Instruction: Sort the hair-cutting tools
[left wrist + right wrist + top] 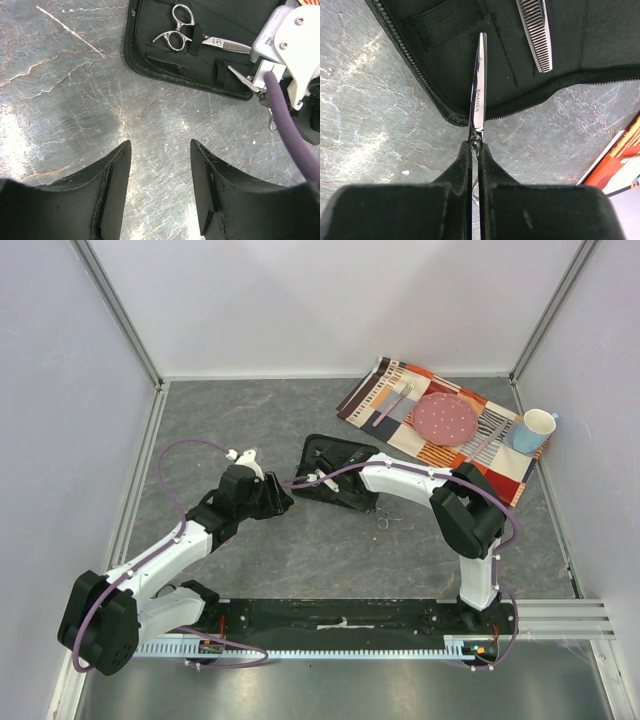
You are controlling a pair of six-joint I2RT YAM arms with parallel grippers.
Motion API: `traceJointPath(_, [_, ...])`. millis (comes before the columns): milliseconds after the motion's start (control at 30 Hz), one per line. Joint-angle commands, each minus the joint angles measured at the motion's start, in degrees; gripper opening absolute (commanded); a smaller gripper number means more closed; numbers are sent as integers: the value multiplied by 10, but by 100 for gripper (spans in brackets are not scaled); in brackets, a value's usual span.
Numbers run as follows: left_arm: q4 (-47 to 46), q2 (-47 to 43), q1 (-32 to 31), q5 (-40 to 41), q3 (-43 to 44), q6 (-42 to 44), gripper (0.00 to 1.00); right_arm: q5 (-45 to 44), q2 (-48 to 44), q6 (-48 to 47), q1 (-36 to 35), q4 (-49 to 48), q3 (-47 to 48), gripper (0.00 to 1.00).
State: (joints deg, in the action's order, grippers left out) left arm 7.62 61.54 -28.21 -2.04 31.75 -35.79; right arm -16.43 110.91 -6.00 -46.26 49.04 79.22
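Note:
A black fabric case (335,455) lies open in the middle of the table. One pair of silver scissors (181,29) is tucked under its straps, and the toothed blade (538,35) shows in the right wrist view. My right gripper (476,145) is shut on a second pair of scissors (479,85) at the pivot. That blade (242,77) points over the case's zipped edge, and the ring handles (383,519) show beneath the right arm. My left gripper (160,150) hangs open over bare table just left of the case (200,65), holding nothing.
A patterned placemat (385,390) at the far right carries a pink plate (445,418), a fork (395,400) and a knife (487,438). A blue cup (534,430) stands at its right end. Walls close in on three sides.

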Motion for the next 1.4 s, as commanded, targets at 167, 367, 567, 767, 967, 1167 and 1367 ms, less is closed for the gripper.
traceJointPath(167, [-19,-4,1,-8,-3,-15,57,17,24,-10,1,9,34,0])
traceJointPath(367, [-23,1,1,-9,-4,-16,57,32,41,-19,-4,8,53,0])
traceJointPath(567, [-25,6,1,-9,-3,-15,57,35,55,-31,-16,16,80,0])
traceJointPath(767, [-30,12,1,-11,-3,-14,57,39,63,-65,-26,8,110,0])
traceJointPath(967, [-26,14,1,-11,1,-10,57,46,73,-127,-30,-20,121,0])
traceJointPath(1167, [-17,5,1,-5,2,-4,57,74,95,-166,-23,-46,109,0])
traceJointPath(1367, [-14,4,1,-8,2,-2,57,126,106,-205,-21,-73,71,0])
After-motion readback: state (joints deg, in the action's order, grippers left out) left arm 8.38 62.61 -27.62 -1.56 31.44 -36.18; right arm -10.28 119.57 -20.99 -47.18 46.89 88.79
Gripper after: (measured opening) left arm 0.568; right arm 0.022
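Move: The right hand already grips the scissors at the pivot, blade pointing forward-left. The elastic strap it is meant for lies about 7 cm to its left, 4 cm ahead and 2 cm lower. The case corner is just 2 cm left, level with the hand, and the thinning scissors about 5 cm farther out than the strap and 1 cm more to the left. From the left hand the strap is roughly 7 cm ahead, 12 cm right, 8 cm below. The held scissors' blade slides under the elastic strap: the right hand first sinks nearly 1 cm, then feeds the scissors tip-first to the left and forward over the case corner, about 5.5 cm in all. Over the last part it turns some 15 degrees counter-clockwise and, after easing up a little, dips another centimetre, fingers staying shut on the pivot. ##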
